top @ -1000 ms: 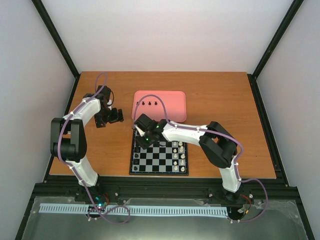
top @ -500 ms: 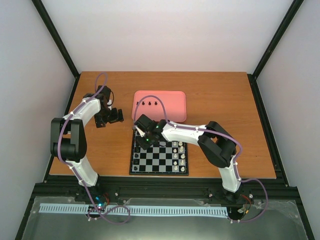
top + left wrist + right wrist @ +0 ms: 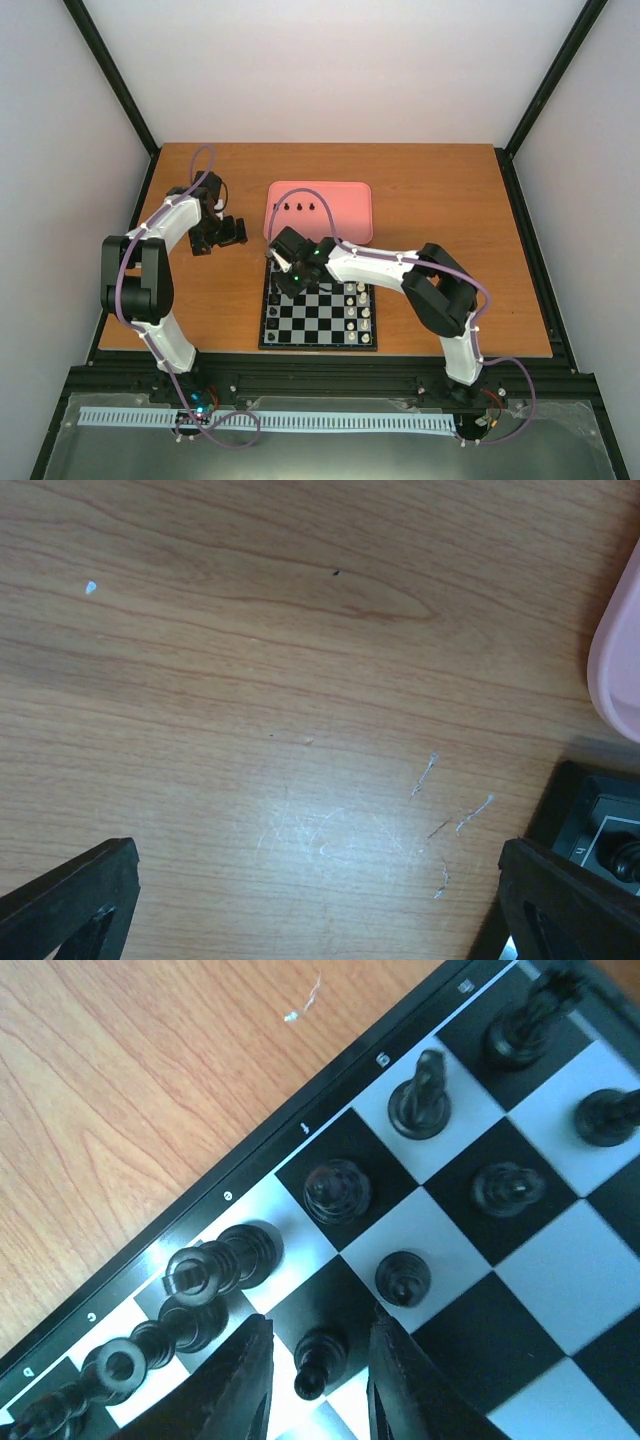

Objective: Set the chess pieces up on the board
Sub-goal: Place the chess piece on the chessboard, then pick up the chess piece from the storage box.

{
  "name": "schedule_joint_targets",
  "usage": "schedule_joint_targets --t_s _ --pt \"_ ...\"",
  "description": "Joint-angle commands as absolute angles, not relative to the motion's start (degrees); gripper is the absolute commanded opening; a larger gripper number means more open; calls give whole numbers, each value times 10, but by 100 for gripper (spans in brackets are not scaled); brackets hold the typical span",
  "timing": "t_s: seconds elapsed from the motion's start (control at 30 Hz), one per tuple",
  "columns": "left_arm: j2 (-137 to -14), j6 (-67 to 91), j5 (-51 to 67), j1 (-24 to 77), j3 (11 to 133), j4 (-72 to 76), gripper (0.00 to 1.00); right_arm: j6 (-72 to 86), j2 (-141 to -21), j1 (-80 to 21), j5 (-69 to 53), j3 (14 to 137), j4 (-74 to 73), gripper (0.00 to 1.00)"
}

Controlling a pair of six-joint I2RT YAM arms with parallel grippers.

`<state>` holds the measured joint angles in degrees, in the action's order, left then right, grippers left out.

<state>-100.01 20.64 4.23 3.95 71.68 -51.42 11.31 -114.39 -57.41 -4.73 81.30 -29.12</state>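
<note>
The board [image 3: 320, 345] lies near the table's front, its dark border [image 3: 250, 1155] crossing the right wrist view. Black chess pieces [image 3: 275, 318] fill its left columns. Tall figures [image 3: 215, 1265] stand in the edge row, with pawns [image 3: 402, 1278] one row in. My right gripper [image 3: 318, 1328] is low over the board's far left corner [image 3: 287, 272]. It is open, and a black pawn [image 3: 322, 1360] stands on a dark square between its fingers, with a gap on each side. Four black pieces [image 3: 299, 206] remain on the pink tray. My left gripper [image 3: 235, 232] hangs open over bare wood [image 3: 320, 920].
The pink tray [image 3: 340, 215] sits just behind the board; its corner [image 3: 618, 660] shows in the left wrist view, beside the board's corner [image 3: 590, 800]. White pieces [image 3: 357, 305] stand in the board's right columns. Black frame posts edge the table.
My right gripper's jaws have parted from the pawn, which now stands free on its square. The left arm has not moved.
</note>
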Motion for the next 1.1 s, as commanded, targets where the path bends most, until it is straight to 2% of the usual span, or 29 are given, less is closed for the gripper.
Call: schedule_joint_targets --t_s 0.0,0.23,0.43,0.63,0.87,1.07 --pt "-985 197 37 37 722 -512 100 110 -1092 -573 -7 824 -307 33" --pt "-983 198 39 37 724 -513 100 114 -1045 -566 14 838 -328 39" --pt "-981 197 40 37 724 -512 100 128 -1053 -496 5 901 -365 49" --pt "-973 197 43 37 725 -513 100 117 -1186 -409 5 1065 -422 52" --pt "-964 197 49 37 723 -509 100 92 -1354 -373 40 1295 -469 55" --pt "-963 193 40 37 717 -513 100 108 -1420 -342 21 1338 -472 51"
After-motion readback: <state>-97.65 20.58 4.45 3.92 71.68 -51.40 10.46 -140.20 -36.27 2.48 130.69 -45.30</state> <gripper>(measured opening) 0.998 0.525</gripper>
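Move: My right hand is just above the black pawn already freed on the board, with a taller black piece about 3 cm to the left of that pawn. The next one, the rightmost black pawn in the pink tray, lies some 25 cm ahead of my right hand, 6 cm to its right and 4 cm below; another tray pawn stands 3 cm to the left of that one. From my left hand, that rightmost pawn is about 12 cm ahead, 23 cm right and 5 cm down. I lift my right hand clear of the placed pawn, climbing about 13 cm while arcing forward off the board and slightly right, then sink back nearly 9 cm over the tray towards its rightmost pawn, some 25 cm farther out in all. On the way the wrist turns clockwise about 25 degrees and the fingers open from a third to half, touching nothing at the end. ##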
